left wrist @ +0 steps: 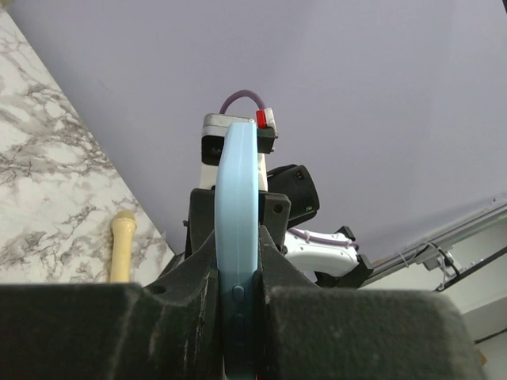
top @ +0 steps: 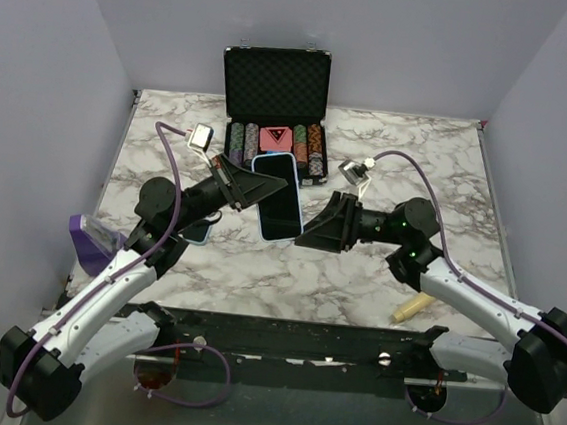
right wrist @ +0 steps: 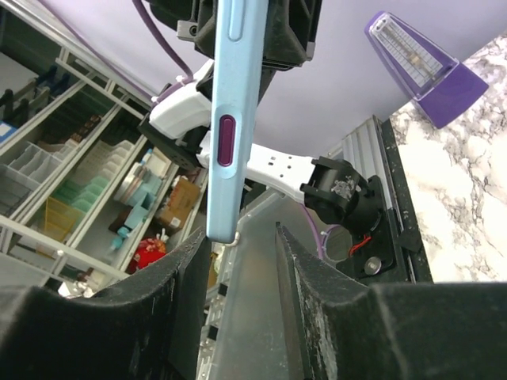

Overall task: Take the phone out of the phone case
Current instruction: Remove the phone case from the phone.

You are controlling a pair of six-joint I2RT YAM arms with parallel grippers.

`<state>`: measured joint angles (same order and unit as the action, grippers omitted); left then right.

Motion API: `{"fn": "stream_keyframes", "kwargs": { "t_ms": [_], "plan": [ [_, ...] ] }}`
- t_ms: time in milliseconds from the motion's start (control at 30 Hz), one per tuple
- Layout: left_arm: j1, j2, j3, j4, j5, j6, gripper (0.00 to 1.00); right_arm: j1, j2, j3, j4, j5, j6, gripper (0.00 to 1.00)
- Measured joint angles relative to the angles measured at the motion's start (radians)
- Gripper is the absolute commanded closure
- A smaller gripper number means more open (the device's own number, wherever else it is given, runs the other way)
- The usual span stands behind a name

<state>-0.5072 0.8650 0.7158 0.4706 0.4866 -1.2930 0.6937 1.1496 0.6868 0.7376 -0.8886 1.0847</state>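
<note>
The phone (top: 278,196) in its light blue case is held up above the table centre, screen toward the camera. My left gripper (top: 249,184) is shut on its left edge; in the left wrist view the blue case edge (left wrist: 237,206) runs between the pads. My right gripper (top: 314,232) is open just right of the phone's lower corner. In the right wrist view the case edge (right wrist: 231,119) with a purple button hangs in front of the open jaws, its end by the left finger (right wrist: 186,293).
An open black case (top: 275,101) with poker chips stands at the back. A purple metronome (top: 92,239) sits at the left table edge, a second phone (top: 197,230) under the left arm, a wooden piece (top: 413,307) at front right.
</note>
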Motion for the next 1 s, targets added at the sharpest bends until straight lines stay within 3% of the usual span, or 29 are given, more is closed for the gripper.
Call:
{"fn": "stream_keyframes", "kwargs": {
  "t_ms": [233,433,733,1000],
  "plan": [
    [0.002,0.003,-0.004,0.025,0.021,-0.022,1.00,0.000,0.005,0.000,0.097,-0.018,0.037,0.74],
    [0.002,0.010,-0.005,0.051,0.037,-0.046,1.00,-0.002,0.024,0.000,0.157,-0.042,0.065,0.99],
    [0.003,0.083,-0.026,0.226,0.107,-0.240,1.00,-0.006,0.063,0.007,0.349,-0.139,0.092,0.99],
    [0.002,0.203,-0.074,0.523,0.117,-0.528,1.00,-0.006,0.062,0.143,0.096,-0.224,-0.158,0.99]
  ]
}}
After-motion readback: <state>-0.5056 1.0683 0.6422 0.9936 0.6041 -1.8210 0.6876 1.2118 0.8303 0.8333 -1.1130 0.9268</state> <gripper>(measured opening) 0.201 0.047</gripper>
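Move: Right at the right hand's open fingertips is the near right corner of the blue phone case, about 2 cm to its left and level with it. Some 33 cm to that hand's right, 8 cm ahead and 30 cm below lies the yellow stick. The left hand already grips the cased phone; the same corner lies about 9 cm back from it, 5 cm right and slightly below, and a second phone on the table 15 cm ahead, 24 cm left, 35 cm below. Closing its fingers from half open, the right hand pinches the case's corner, then pulls up and back, about 4 cm in all, rolling some 20 degrees so its forward side rises. The left hand keeps its grip on the cased phone, rising about 2 cm and rolling about 25 degrees the opposite way, against the right hand's pull. ##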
